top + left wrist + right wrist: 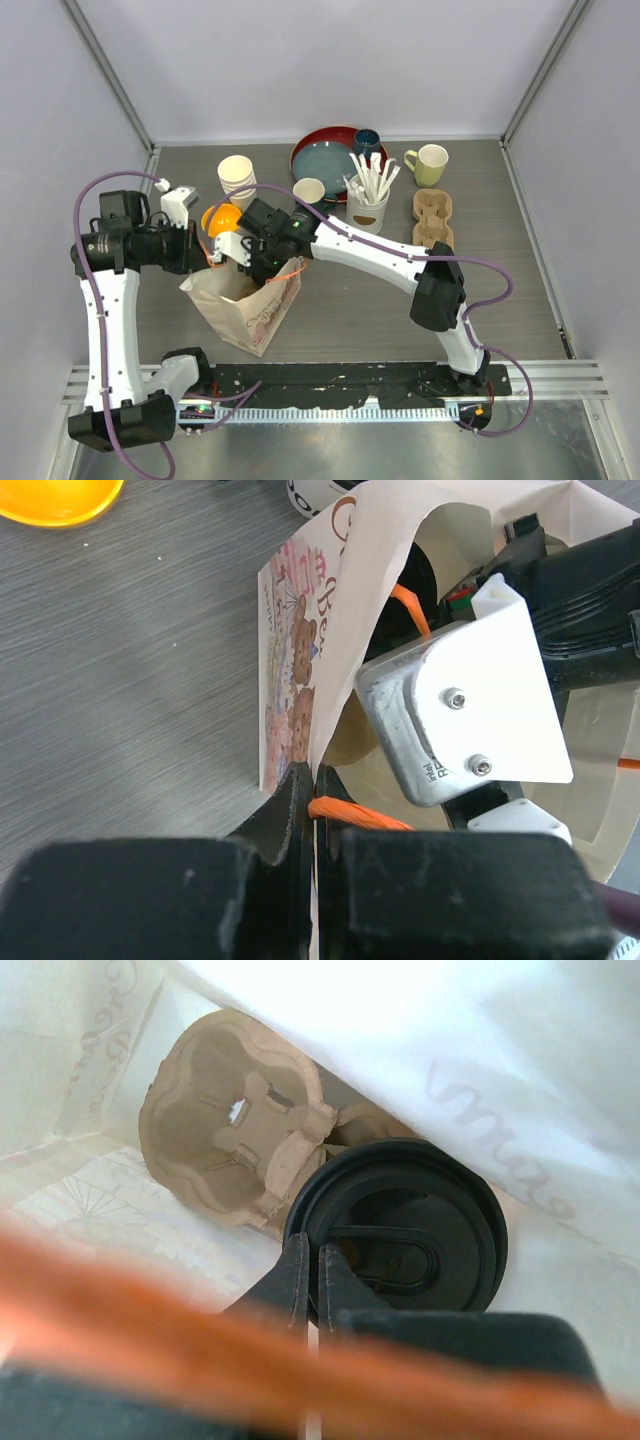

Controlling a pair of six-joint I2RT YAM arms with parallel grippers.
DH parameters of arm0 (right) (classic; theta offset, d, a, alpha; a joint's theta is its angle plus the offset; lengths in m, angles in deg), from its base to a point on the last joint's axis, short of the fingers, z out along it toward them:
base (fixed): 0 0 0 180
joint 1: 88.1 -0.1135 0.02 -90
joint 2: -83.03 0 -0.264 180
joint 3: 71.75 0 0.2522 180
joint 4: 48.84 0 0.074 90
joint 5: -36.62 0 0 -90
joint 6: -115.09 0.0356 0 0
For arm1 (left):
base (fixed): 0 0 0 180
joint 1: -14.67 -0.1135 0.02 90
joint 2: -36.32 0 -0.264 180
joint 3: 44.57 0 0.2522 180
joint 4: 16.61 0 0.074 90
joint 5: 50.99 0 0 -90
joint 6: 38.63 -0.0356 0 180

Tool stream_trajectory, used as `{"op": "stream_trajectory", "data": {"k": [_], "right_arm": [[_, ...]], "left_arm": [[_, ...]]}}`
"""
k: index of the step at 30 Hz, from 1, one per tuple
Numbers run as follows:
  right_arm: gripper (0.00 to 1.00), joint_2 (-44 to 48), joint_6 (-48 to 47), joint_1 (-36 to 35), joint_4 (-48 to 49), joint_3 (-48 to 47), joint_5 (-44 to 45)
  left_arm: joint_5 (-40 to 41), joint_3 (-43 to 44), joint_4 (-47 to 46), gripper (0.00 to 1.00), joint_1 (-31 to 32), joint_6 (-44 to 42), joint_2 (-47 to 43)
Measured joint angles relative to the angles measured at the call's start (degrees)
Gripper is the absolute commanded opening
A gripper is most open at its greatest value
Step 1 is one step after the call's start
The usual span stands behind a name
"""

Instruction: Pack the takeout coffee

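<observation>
A printed paper bag [245, 305] stands open near the left arm. My left gripper [315, 785] is shut on the bag's [290, 680] top edge, beside an orange handle [360, 815]. My right gripper [318, 1265] reaches down inside the bag [500, 1060] and is shut on the rim of a takeout coffee's black sip lid [420, 1230]. The cup body below the lid is hidden. A cardboard cup carrier [230, 1140] lies on the bag's floor next to that lid. In the top view only my right gripper's fingertips are hidden in the bag's mouth.
Behind the bag are an orange bowl [222, 220], a stack of paper cups [237, 176], an unlidded cup [309, 190], a red tray [305, 150] with a blue plate, a dark mug [367, 143], a holder of sticks [368, 200], a yellow-green mug [430, 165] and cardboard carriers [433, 218].
</observation>
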Motion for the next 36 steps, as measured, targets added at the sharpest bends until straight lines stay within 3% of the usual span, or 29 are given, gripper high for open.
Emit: {"op": "stream_trajectory", "data": {"k": [18, 21, 28, 36], "right_arm": [[0.01, 2.38, 3.56, -0.15, 9.35, 7.13, 0.00], [0.09, 2.58, 3.76, -0.15, 10.49, 7.80, 0.17], [0.45, 2.82, 5.38, -0.26, 12.02, 8.68, 0.39], [0.62, 3.61, 7.13, -0.28, 11.74, 8.98, 0.11]], "left_arm": [[-3.61, -1.27, -0.04, 0.00, 0.26, -2.60, -0.50], [-3.61, -1.27, -0.07, 0.00, 0.37, -2.84, -0.52], [-3.54, -1.27, -0.07, 0.00, 0.39, -3.98, -0.55], [-2.86, -1.29, -0.13, 0.00, 0.39, -5.14, -0.59]]}}
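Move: The lidded cup already hangs from the right fingers inside the bag, pinched at the lid's edge, its middle about 3 cm ahead, 2 cm right and 5 cm below, over the carrier's farther pocket. The empty pocket lies roughly 2 cm ahead, 7 cm left and 10 cm down; the orange bowl 15 cm ahead and 9 cm left, 11 cm lower. From the left hand the held cup is some 13 cm right, 4 cm ahead and 15 cm down. Ease the right gripper about 1.5 cm to the left and slightly down with the cup still pinched, tipping the fingers some 5 degrees more towards the left, then open them to a little over half and let go of the lid's edge, staying low in the bag. Keep the left fingers shut on the bag's rim and orange handle, drifting barely a centimetre right. ##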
